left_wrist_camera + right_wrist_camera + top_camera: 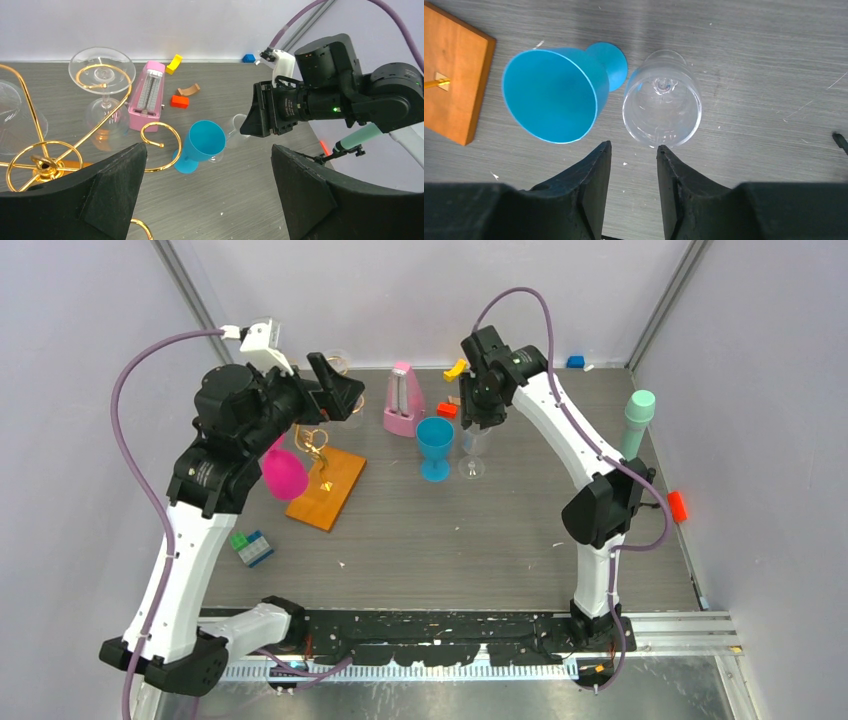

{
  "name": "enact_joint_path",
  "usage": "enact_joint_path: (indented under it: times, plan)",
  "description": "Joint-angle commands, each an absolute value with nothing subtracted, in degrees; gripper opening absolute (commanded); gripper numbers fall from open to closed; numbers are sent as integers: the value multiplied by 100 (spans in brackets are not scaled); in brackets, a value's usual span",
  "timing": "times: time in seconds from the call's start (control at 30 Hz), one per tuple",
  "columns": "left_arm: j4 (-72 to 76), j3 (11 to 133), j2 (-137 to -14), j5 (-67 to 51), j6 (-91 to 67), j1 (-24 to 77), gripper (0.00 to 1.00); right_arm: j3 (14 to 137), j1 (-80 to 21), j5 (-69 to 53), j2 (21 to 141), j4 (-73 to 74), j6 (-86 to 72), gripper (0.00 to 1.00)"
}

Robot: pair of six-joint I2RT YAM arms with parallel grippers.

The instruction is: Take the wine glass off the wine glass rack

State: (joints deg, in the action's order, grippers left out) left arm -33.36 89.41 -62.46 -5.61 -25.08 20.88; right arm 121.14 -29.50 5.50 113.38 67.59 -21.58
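Note:
The gold wire wine glass rack (314, 443) stands on its orange-brown base (330, 490) at the left. A pink wine glass (285, 473) hangs at its near left side. In the left wrist view a clear wine glass (102, 75) hangs upside down with its foot in a gold curl (115, 70), and another clear glass (15, 122) hangs at the far left. My left gripper (340, 390) (207, 165) is open wide and empty, just right of the rack's top. My right gripper (478, 418) (634, 146) is open and empty above a clear glass (663, 105) that stands on the table.
A blue goblet (435, 445) (551, 95) stands next to the clear glass (472, 455). A pink metronome (403, 400) (149, 95) stands behind them, with small red, orange and yellow blocks (180, 101) near it. A mint cylinder (637, 420) is at the right, coloured bricks (252, 546) at the near left.

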Motion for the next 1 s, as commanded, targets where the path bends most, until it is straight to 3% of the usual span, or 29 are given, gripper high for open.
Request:
enact_joint_path:
  times: [0.0, 0.2, 0.37, 0.63, 0.97]
  plan:
    - [-3370, 9338, -6376, -472, -2424, 2092, 98, 12625, -2944, 671, 11225, 6986, -2255, 45]
    - [-3721, 9777, -6862, -267, -2409, 2038, 98, 12481, -2947, 691, 10884, 6572, -2505, 46]
    - [-3772, 10123, -7401, -243, -2595, 1865, 97, 11683, -2947, -31, 10133, 5622, -2689, 45]
    - [-3716, 10581, -8296, -294, -3305, 1165, 82, 9978, -2955, -862, 8761, 4047, -3176, 40]
    - [-3701, 10561, -8557, -634, -3408, 591, 70, 9109, -2945, -850, 7862, 3678, -3415, 37]
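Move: The clear wine glass still hanging at the rack's far right is next. From the left hand its middle lies about 15 cm ahead, 2 cm left and 20 cm below, with its foot some 14 cm down. The empty ring is 7 cm ahead, 1 cm right; another hanging glass 14 cm ahead, 12 cm left; the blue goblet 12 cm ahead, 17 cm right, on the table. From the right hand that hanging glass is 5 cm ahead, 21 cm left, about level; the glass already set down stands 2 cm ahead, 2 cm right, its middle 12 cm lower, the goblet 9 cm left of it. The hanging glass is approached by the empty left hand, which lifts slightly, then swings forward about 13 cm, with some 5 cm each of left and down, fingers tipping downward and turning counter-clockwise about 15 degrees while closing partway, not yet on it. From the already released glass, the right hand backs off, up 12 cm and back 6 cm, fingers part-open and swinging up towards the left and forward. ##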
